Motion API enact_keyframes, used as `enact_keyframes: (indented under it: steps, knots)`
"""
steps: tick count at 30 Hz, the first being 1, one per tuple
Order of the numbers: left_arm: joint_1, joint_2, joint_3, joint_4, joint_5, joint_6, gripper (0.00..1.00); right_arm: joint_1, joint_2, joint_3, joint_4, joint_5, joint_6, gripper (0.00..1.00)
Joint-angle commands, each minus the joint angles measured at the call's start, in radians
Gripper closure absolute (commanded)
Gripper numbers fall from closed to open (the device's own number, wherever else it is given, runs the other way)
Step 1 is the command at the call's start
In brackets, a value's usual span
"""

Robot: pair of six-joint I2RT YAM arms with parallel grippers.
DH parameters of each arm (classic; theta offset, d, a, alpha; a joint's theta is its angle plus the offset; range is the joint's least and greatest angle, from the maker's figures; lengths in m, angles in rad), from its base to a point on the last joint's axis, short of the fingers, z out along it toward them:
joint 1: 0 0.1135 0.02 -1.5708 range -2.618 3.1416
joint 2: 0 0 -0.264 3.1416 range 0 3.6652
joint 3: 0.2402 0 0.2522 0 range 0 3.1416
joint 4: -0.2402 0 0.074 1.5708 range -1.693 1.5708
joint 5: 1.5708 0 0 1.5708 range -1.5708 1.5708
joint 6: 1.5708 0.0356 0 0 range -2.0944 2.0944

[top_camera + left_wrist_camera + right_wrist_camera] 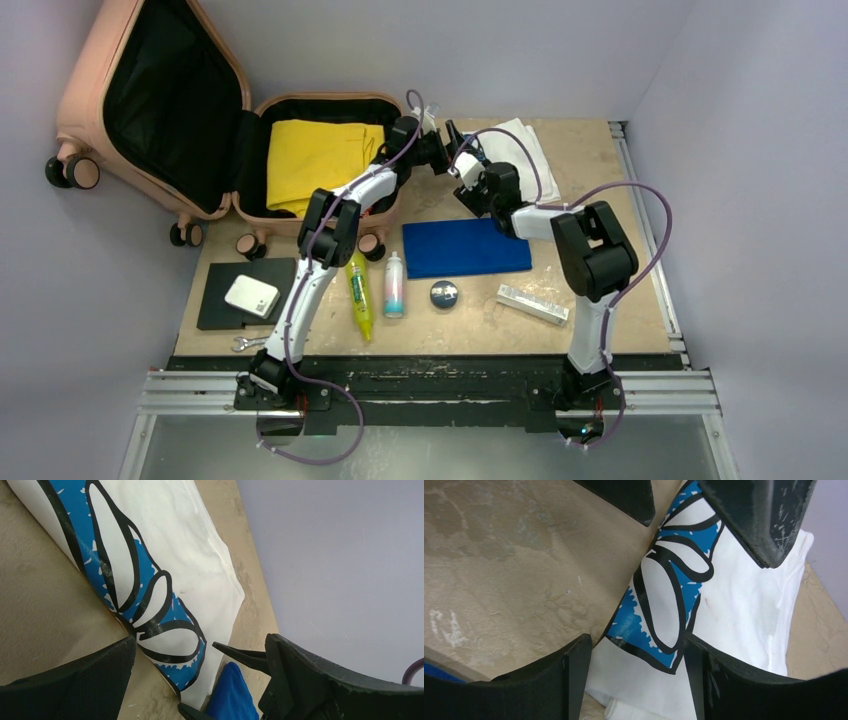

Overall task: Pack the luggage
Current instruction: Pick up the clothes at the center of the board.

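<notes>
The luggage [75,95], a salmon-pink suitcase, lies open at the back left, its lid leaning on the wall and a yellow garment [315,160] in its base. To its right a white shirt [525,150] with a blue and black print lies on the table. Both grippers meet at the shirt's near-left edge. My left gripper [200,680] is open, just above the printed shirt [190,545]. My right gripper [636,675] is open, with its fingers on either side of a fold of the shirt [744,610]. Neither pinches the cloth.
A folded blue towel [467,248] lies mid-table. Along the front are a black pad with a white box [247,293], a wrench [245,343], a yellow-green tube [359,295], a small bottle [394,285], a round tin [444,294] and a silver bar [533,304]. Walls close in behind and to the right.
</notes>
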Motion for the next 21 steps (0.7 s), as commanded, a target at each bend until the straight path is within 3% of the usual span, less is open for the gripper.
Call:
enact_keyframes:
  steps: [1,6,13,19,21]
  knots:
    - [-0.018,0.064,0.005,-0.044,-0.004,0.026,0.01,0.01,0.033,0.038,0.007,0.095,0.016,0.3]
    - [-0.018,0.063,0.008,-0.045,-0.004,0.026,0.01,0.009,0.052,0.05,-0.028,0.111,0.005,0.36]
    - [-0.022,0.063,-0.012,-0.049,-0.002,0.026,0.01,0.009,0.02,0.035,-0.022,0.091,0.016,0.87]
    - [-0.03,0.062,-0.039,-0.046,0.0,0.018,0.01,0.008,-0.042,0.017,0.007,0.085,0.014,1.0]
    - [-0.033,0.063,-0.04,-0.051,-0.001,0.021,0.01,0.007,-0.06,0.014,0.011,0.084,0.019,1.0]
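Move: The white cloth's near-left corner, where its blue-and-black band ends, lies almost between the right hand's open pads; the cloth's middle is about 8 cm ahead, 7 cm right and 3 cm below. The blue cloth is centred roughly 12 cm back and 4 cm left of the right hand; the open suitcase tray lies some 37 cm left and 9 cm farther out. From the left hand, the white cloth's middle is about 12 cm right, 4 cm back and 4 cm down. Down about 1.5 cm and slightly right, the right hand settles onto the near end of the white cloth's banded edge, its partly open fingers straddling the corner. There they close fully, pinching the fabric, and the hand begins to rise by half a centimetre. The left hand stays wide open at the band's far end. ##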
